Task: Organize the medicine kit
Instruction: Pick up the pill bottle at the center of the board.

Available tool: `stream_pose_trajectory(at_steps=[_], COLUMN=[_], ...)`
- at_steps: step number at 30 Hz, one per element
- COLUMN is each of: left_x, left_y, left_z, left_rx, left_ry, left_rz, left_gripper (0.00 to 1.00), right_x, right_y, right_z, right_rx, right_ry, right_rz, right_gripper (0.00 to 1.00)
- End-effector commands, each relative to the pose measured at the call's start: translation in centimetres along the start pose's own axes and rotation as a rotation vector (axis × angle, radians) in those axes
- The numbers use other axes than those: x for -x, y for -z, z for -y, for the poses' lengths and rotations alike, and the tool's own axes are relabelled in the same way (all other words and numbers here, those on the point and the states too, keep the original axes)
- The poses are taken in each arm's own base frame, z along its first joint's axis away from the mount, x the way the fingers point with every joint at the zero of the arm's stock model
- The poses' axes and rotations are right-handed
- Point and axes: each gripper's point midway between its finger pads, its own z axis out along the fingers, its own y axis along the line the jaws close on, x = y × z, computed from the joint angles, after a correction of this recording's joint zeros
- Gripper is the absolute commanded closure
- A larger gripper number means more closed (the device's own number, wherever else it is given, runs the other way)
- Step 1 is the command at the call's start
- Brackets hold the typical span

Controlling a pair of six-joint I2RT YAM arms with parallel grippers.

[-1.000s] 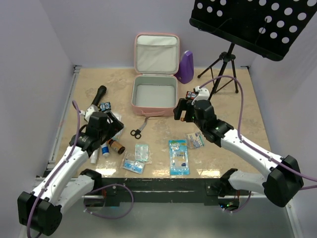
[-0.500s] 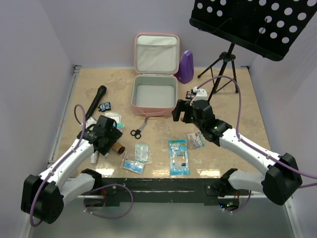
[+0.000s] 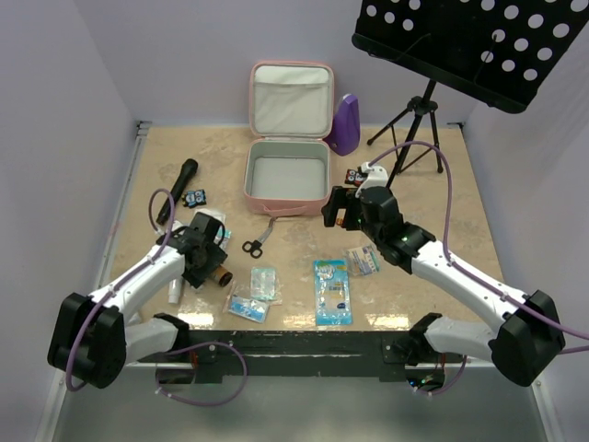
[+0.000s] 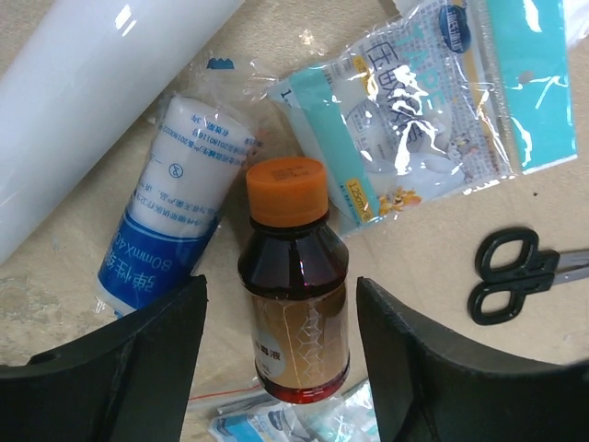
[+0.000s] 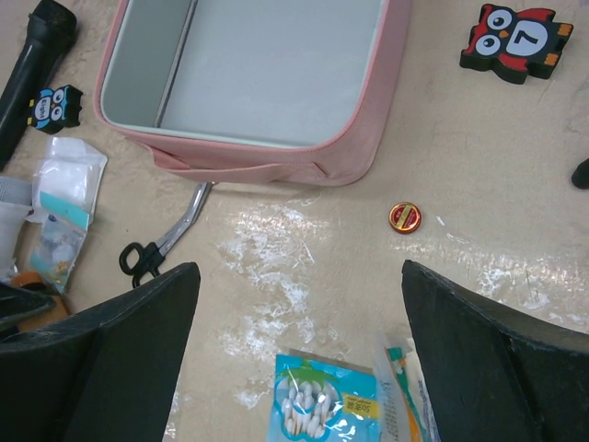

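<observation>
The pink medicine kit (image 3: 286,199) lies open at the back centre, its lid upright and its grey tray (image 5: 276,74) bare inside. A brown bottle with an orange cap (image 4: 294,304) lies on the table at the left (image 3: 220,275). My left gripper (image 4: 281,295) is low over it and open. One finger stands on each side of the bottle's body, with a gap at both. My right gripper (image 5: 299,276) hangs wide open above bare table just in front of the kit (image 5: 276,164), with nothing between its fingers (image 3: 336,210).
A bandage roll (image 4: 170,212), white tube (image 4: 92,83) and cotton packet (image 4: 433,101) crowd the bottle. Scissors (image 3: 256,241) lie by the kit's front left corner. A small red tin (image 5: 405,217), swab packet (image 5: 322,401), blue packets (image 3: 332,290), a purple object (image 3: 346,124) and a music stand (image 3: 419,115) are around.
My left gripper has come back and down over the brown bottle, and its jaws have narrowed around it. The right arm has barely moved.
</observation>
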Motion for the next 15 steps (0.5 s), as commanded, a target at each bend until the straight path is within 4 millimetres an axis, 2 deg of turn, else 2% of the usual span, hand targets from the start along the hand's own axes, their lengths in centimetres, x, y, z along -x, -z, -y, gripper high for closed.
stream_pose_trajectory(at_steps=[1,4,9,12,15], left_x=[0.7,0.6,0.4,0.6,1.3], left_y=[-0.1,-0.6,-1.0,-0.6,0.8], left_z=[0.6,0.6,0.8,1.3,2.3], left_rx=[0.013,0.019,0.01,-0.024,-0.086], left_ry=[-0.037,-0.051,-0.072,-0.083,-0.098], left_rz=[0.027,0.025,0.02,0.022,0.043], left_gripper=[0.3,0.33,0.48,0.69,0.9], right_x=[1.7,1.7,1.2,1.4,2.0], right_y=[1.0,1.1,0.9,1.0,1.3], right_z=[-0.8,-0.8,-0.6,-0.5,-0.8], right_rx=[0.028,0.029,0.022,0.017,0.024], right_ry=[-0.012,-0.018,-0.014,-0.013,-0.016], right_rz=[0.039,0.043,0.032,0.031,0.044], right_gripper=[0.05,0.05,0.05,0.05,0.05])
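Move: The pill bottle lies on its side between the left hand's open fingers, its middle about 1 cm to the right and 2 cm below. The bandage roll lies some 4 cm to the hand's left and 1 cm back. The gauze packet is about 6 cm ahead, and the scissors are 7 cm ahead and 11 cm to the right. From the right hand, the bottle is roughly 26 cm left, 11 cm back and 17 cm lower. The lying bottle is pinched across its body by the left hand, which first sinks about 1 cm over it with hardly any turn of the wrist, then holds that height while the fingers close. Both pads come onto the sides near the shoulder and stop there, partly open, with the grip effort clearly rising. ##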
